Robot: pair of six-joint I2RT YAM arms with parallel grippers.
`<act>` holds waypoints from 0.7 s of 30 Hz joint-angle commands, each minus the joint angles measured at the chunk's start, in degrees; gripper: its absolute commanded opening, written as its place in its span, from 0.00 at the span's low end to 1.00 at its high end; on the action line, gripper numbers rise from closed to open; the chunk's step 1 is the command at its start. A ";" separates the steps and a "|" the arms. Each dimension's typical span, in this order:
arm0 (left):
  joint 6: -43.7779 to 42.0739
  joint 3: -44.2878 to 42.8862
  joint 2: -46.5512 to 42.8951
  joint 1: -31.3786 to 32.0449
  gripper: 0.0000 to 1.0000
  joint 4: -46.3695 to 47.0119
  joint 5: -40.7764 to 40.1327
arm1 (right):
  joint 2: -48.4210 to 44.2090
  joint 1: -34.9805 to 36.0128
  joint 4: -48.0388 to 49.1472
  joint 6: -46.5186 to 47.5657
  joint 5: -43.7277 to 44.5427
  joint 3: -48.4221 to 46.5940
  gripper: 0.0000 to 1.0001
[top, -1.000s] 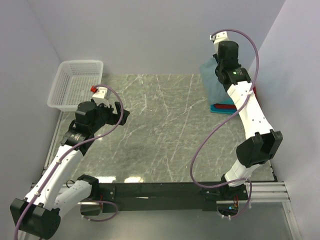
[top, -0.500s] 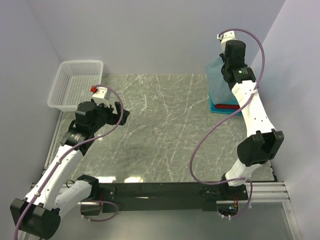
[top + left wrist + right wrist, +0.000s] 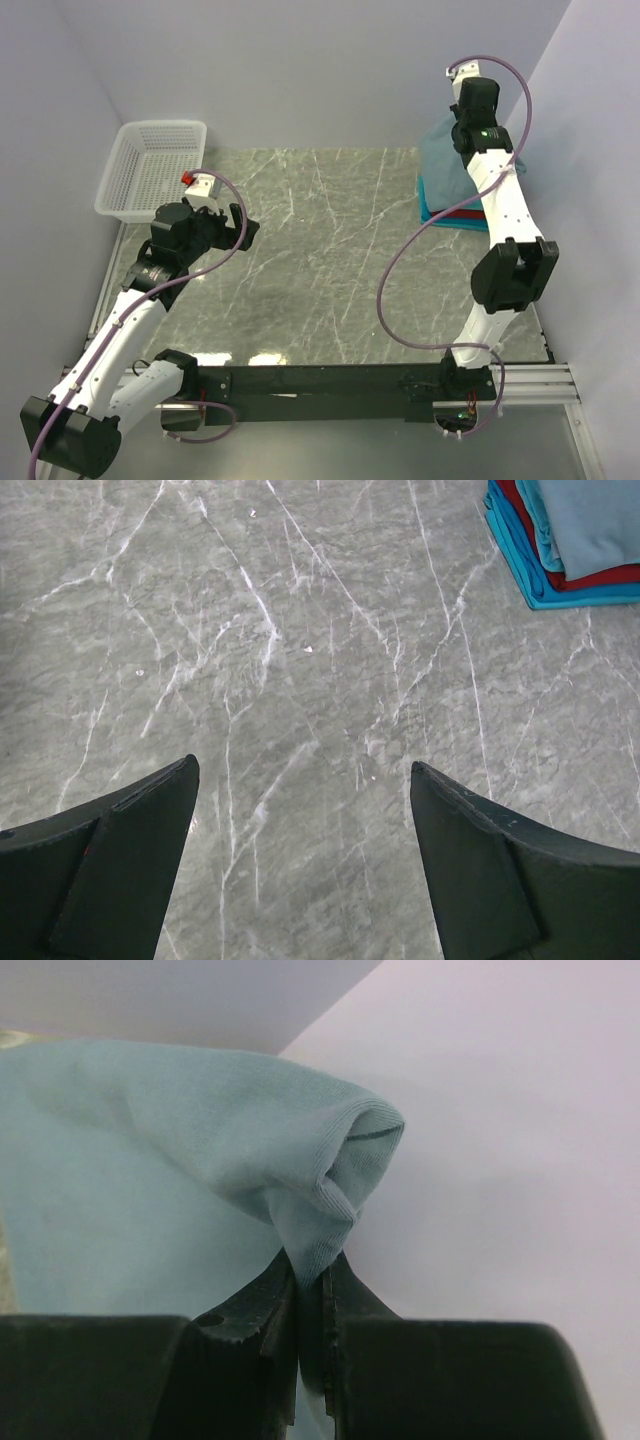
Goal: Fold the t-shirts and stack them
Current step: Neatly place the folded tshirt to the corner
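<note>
The dusty grey-blue t-shirt [image 3: 446, 166] hangs from my right gripper [image 3: 312, 1275] at the back right corner and drapes down over the folded stack. In the right wrist view the jaws are shut on a bunched fold of this t-shirt [image 3: 190, 1150], close to the wall. Under it lie a red t-shirt [image 3: 462, 214] and a turquoise one [image 3: 432, 216]. The left wrist view shows the same pile at its top right: grey-blue [image 3: 592, 520], red [image 3: 604, 577], turquoise [image 3: 552, 592]. My left gripper [image 3: 241, 230] hovers over bare table at the left, jaws wide open [image 3: 305, 785], holding nothing.
A white plastic mesh basket [image 3: 154, 168] stands at the back left corner, just beyond the left arm. Grey walls close in the table on the left, back and right; the right wrist [image 3: 474, 98] is near the right wall. The marble tabletop [image 3: 330, 240] lies between the arms.
The right arm has swung right and toward the back corner, carrying the grey-blue t-shirt further over the stack. The left arm has stayed still.
</note>
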State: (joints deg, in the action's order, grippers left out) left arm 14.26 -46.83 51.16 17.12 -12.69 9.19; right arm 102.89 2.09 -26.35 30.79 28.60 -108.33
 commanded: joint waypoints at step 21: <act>-0.55 0.33 0.61 0.10 0.92 2.49 0.04 | 10.92 -4.99 10.79 5.78 5.15 -7.07 0.00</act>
State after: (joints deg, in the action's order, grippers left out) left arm 14.26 -46.81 51.66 17.12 -12.71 9.17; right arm 114.45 -2.52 -20.80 35.48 31.68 -113.34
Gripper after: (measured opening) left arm 0.917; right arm 0.130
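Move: My right hand holds the folded t-shirt by its upper end. The pile of folded shirts it is bound for lies about 30 cm below, its middle some 8 cm ahead and only 1 cm or so to the right. The table's far right corner, where the walls meet, is roughly 25 cm ahead and 10 cm to the right, about 33 cm below. From my idle left hand the pile is some 33 cm ahead, 54 cm right and 22 cm lower. With my right fingers still shut on the t-shirt's upper end, I carry it in towards the corner over the pile: forward first, then more to the right, sinking all the while, about 5 cm right and some 4 cm each forward and down. The wrist swings clockwise by roughly 5 degrees and rolls slightly, left side down, as the shirt's lower end keeps trailing on the pile. ##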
